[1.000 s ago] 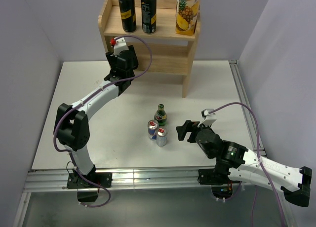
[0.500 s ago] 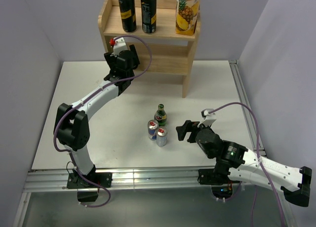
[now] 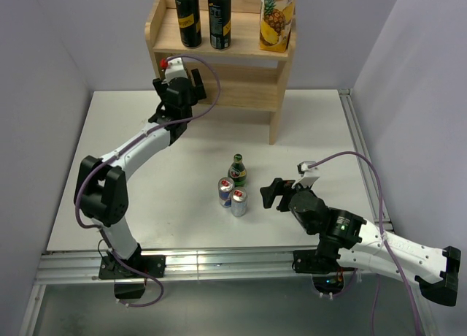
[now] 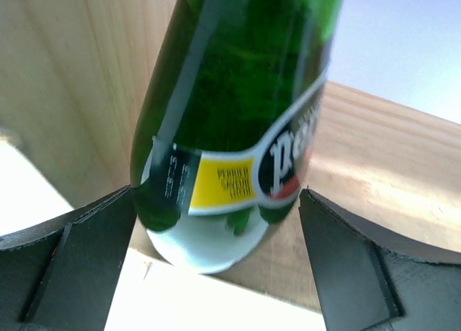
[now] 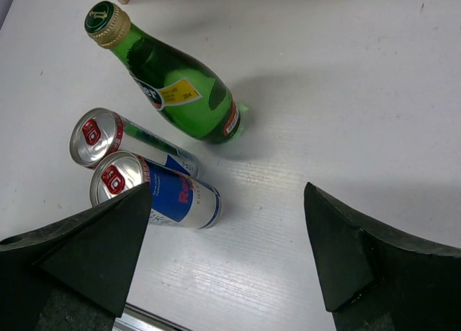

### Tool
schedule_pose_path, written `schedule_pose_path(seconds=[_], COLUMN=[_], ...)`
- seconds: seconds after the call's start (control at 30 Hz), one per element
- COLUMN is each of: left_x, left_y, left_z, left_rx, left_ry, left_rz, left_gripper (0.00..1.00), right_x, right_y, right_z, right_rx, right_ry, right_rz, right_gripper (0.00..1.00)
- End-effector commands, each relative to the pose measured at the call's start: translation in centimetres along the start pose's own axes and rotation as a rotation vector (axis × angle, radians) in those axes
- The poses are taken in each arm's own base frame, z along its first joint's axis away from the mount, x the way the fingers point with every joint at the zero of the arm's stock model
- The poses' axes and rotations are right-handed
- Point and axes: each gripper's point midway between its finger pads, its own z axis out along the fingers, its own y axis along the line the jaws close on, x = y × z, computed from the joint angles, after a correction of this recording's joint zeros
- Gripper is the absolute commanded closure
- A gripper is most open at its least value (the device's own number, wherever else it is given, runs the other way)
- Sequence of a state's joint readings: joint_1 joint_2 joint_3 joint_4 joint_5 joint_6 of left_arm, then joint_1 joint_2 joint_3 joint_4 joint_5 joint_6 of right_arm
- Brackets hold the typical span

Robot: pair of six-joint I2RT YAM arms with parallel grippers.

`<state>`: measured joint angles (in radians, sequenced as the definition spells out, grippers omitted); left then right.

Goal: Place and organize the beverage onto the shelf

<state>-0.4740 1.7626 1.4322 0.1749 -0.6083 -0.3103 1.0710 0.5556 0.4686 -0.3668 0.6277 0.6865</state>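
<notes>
In the left wrist view a green glass bottle (image 4: 230,115) stands on the lower tier of the wooden shelf (image 4: 374,151). My left gripper (image 4: 216,194) is open, with one finger on each side of the bottle's base. From above, the left gripper (image 3: 187,84) reaches into the lower tier of the shelf (image 3: 248,88) and hides that bottle. Two black cans (image 3: 188,16) (image 3: 219,17) stand on the top tier. Another green bottle (image 3: 237,170) and two blue-and-silver cans (image 3: 225,192) (image 3: 238,202) stand mid-table. My right gripper (image 3: 271,193) hovers open just right of them, holding nothing.
A pineapple juice carton (image 3: 277,18) stands on the top tier's right end. The table bottle (image 5: 180,86) and both cans (image 5: 130,140) (image 5: 155,194) lie left of the right gripper (image 5: 227,194). Grey walls close in on both sides, and a metal rail (image 3: 219,263) runs along the near edge.
The left gripper's jaws have spread wide and let go of the green bottle on the lower tier. Its wrist shifted slightly left. The right arm has not moved.
</notes>
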Motion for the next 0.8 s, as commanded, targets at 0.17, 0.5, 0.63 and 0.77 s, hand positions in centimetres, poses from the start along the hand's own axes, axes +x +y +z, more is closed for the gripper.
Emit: schedule_pose_path(seconds=[0.17,0.5,0.63,0.77], left_x=[-5.5,-6.0,-5.5,-5.5], left_y=[-1.2,-2.0,-1.3,-0.3], left_z=[-3.5,-5.9,-8.4,-12.6], left_rx=[0.157,0.259,0.307,0.383], left_ry=[-0.101,-0.056,-0.026,-0.009], left_rz=[-0.028,-0.027,-0.057,-0.103], left_gripper=[0.01,0.01,0.01,0.01], right_x=[-0.2,-0.4,-0.9,-2.1], right_y=[0.0,0.2,0.6,2.3], right_z=[0.1,0.1,0.0,0.0], right_rx=[0.000,-0.007,-0.016,-0.074], right_ry=[-0.026,-0.025,-0.033,-0.049], right_rz=[0.021,0.024,0.016,0.006], right_gripper=[0.07,0.07,0.07,0.07])
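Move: Between the left hand's open fingers stands the green bottle just set on the lower shelf board, its middle some 2 cm ahead, 1 cm to the left and 2 cm higher. The shelf's left side wall is about 2 cm ahead and 6 cm left; the nearer black can, on the board above, is roughly 4 cm ahead, 5 cm right and 21 cm up. From the right hand the bottle lies about 33 cm ahead, 30 cm left and 12 cm up. Backing out from around the green bottle with its fingers still wide open, the left hand first eases back and climbs nearly 5 cm, then draws faster straight back towards its base, about 8.5 cm back in all. The wrist swings some 15 degrees clockwise on the way, and the finger pads end clear in front of the shelf, away from the bottle. ##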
